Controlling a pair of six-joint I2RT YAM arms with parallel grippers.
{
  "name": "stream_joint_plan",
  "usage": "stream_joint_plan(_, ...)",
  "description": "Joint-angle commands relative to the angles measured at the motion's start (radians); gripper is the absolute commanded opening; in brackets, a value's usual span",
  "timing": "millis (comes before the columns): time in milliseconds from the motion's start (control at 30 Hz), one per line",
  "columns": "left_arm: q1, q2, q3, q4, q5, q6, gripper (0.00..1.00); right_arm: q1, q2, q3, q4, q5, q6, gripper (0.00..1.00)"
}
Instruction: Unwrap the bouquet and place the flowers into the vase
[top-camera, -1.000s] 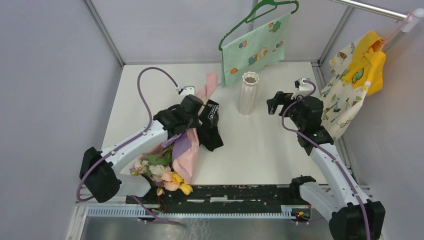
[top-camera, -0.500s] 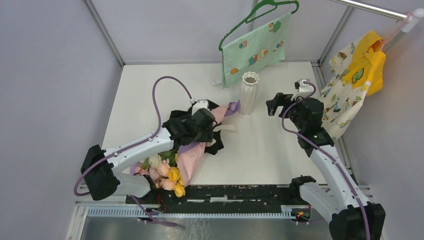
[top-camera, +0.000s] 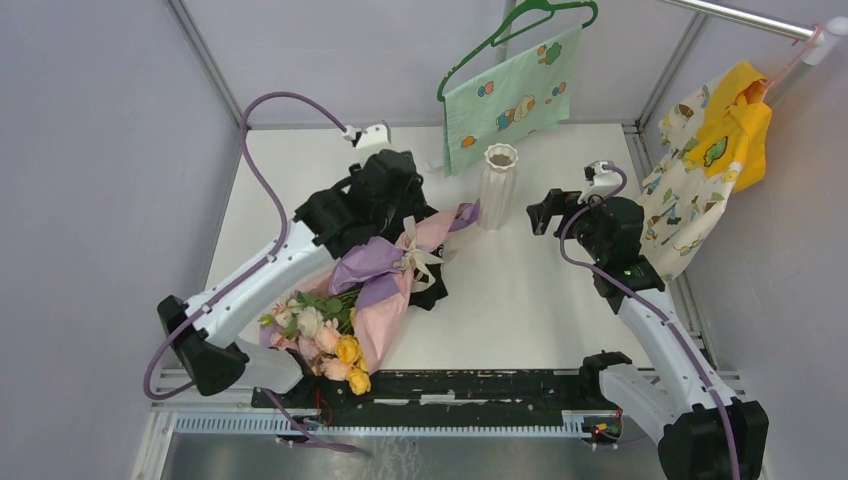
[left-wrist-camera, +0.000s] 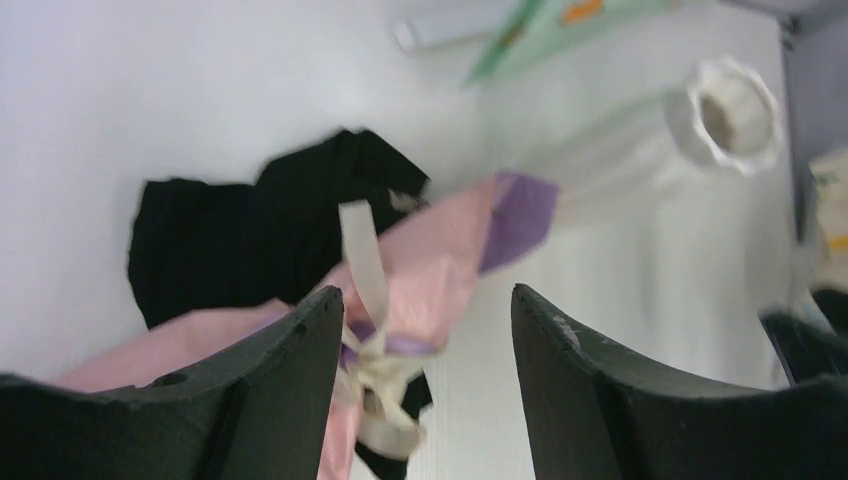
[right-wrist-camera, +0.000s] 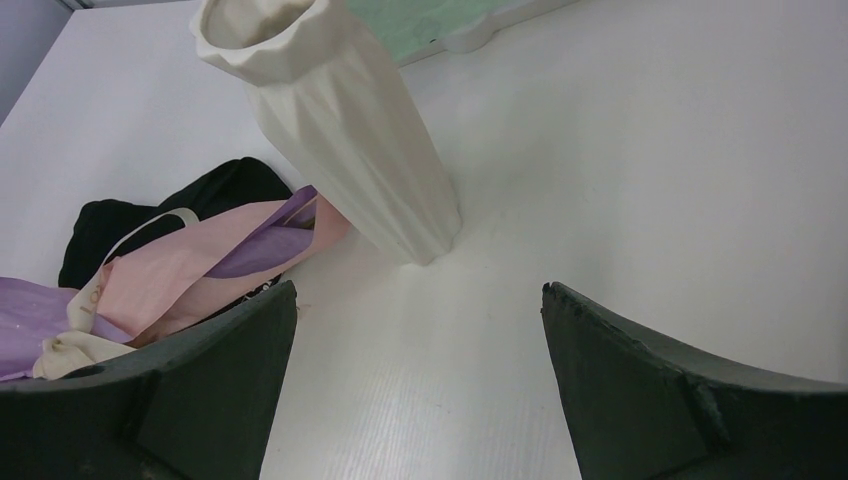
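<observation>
The bouquet (top-camera: 385, 275) lies flat on the table, its pink-and-purple paper tip almost at the foot of the vase (top-camera: 497, 190). The flowers (top-camera: 330, 340) point toward the near edge, and a cream ribbon (top-camera: 418, 258) ties the middle. My left gripper (left-wrist-camera: 427, 300) hovers open above the ribbon (left-wrist-camera: 365, 260) and paper (left-wrist-camera: 440, 260), holding nothing. The top view puts it (top-camera: 405, 205) just behind the bundle. My right gripper (right-wrist-camera: 420, 290) stands open over bare table right of the upright white vase (right-wrist-camera: 350, 130).
A black cloth (top-camera: 430, 288) lies under the bouquet's wrapped end. A green printed cloth on a hanger (top-camera: 510, 95) hangs behind the vase. Yellow and printed garments (top-camera: 710, 160) hang from a rail at the far right.
The left gripper carried the raised wrapping tip toward the vase, opened and let it go, then drew back up and away. The bouquet now lies flat. The right arm barely moved.
</observation>
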Motion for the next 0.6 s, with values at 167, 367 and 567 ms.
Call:
stream_joint_plan(167, 0.342, 0.306, 0.058, 0.026, 0.003, -0.023, 0.69, 0.004, -0.001, -0.013, 0.075, -0.039, 0.005, 0.98)
stream_joint_plan(367, 0.412, 0.416, -0.022, 0.046, 0.110, -0.011, 0.69, 0.003, 0.013, -0.025, 0.089, -0.042, 0.004, 0.98)
stream_joint_plan(567, 0.411, 0.506, -0.140, 0.150, 0.247, -0.001, 0.69, 0.004, 0.011, -0.025, 0.098, -0.041, -0.001, 0.98)
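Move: The left hand hovers open above the wrapped bouquet. The middle of the black bag lying under the bouquet is about 7 cm ahead, 6 cm to its left and some 27 cm below. The ribbon bow sits roughly 5 cm ahead, level sideways, 23 cm down, and the vase about 11 cm ahead and 14 cm right. The flower heads lie 13 cm back and 15 cm left. From the right hand, the bag's middle is about 31 cm left, 3 cm ahead and 20 cm below. Down in one curved swoop, some 20 cm in all: the left hand first goes about 10 cm forward almost level, then swings about as far left while dropping steeply, easing slightly back at the end, towards the bare far-left part of the black bag. The wrist tips down about 25 degrees and turns counter-clockwise, fingers staying open; no touch can be seen. ##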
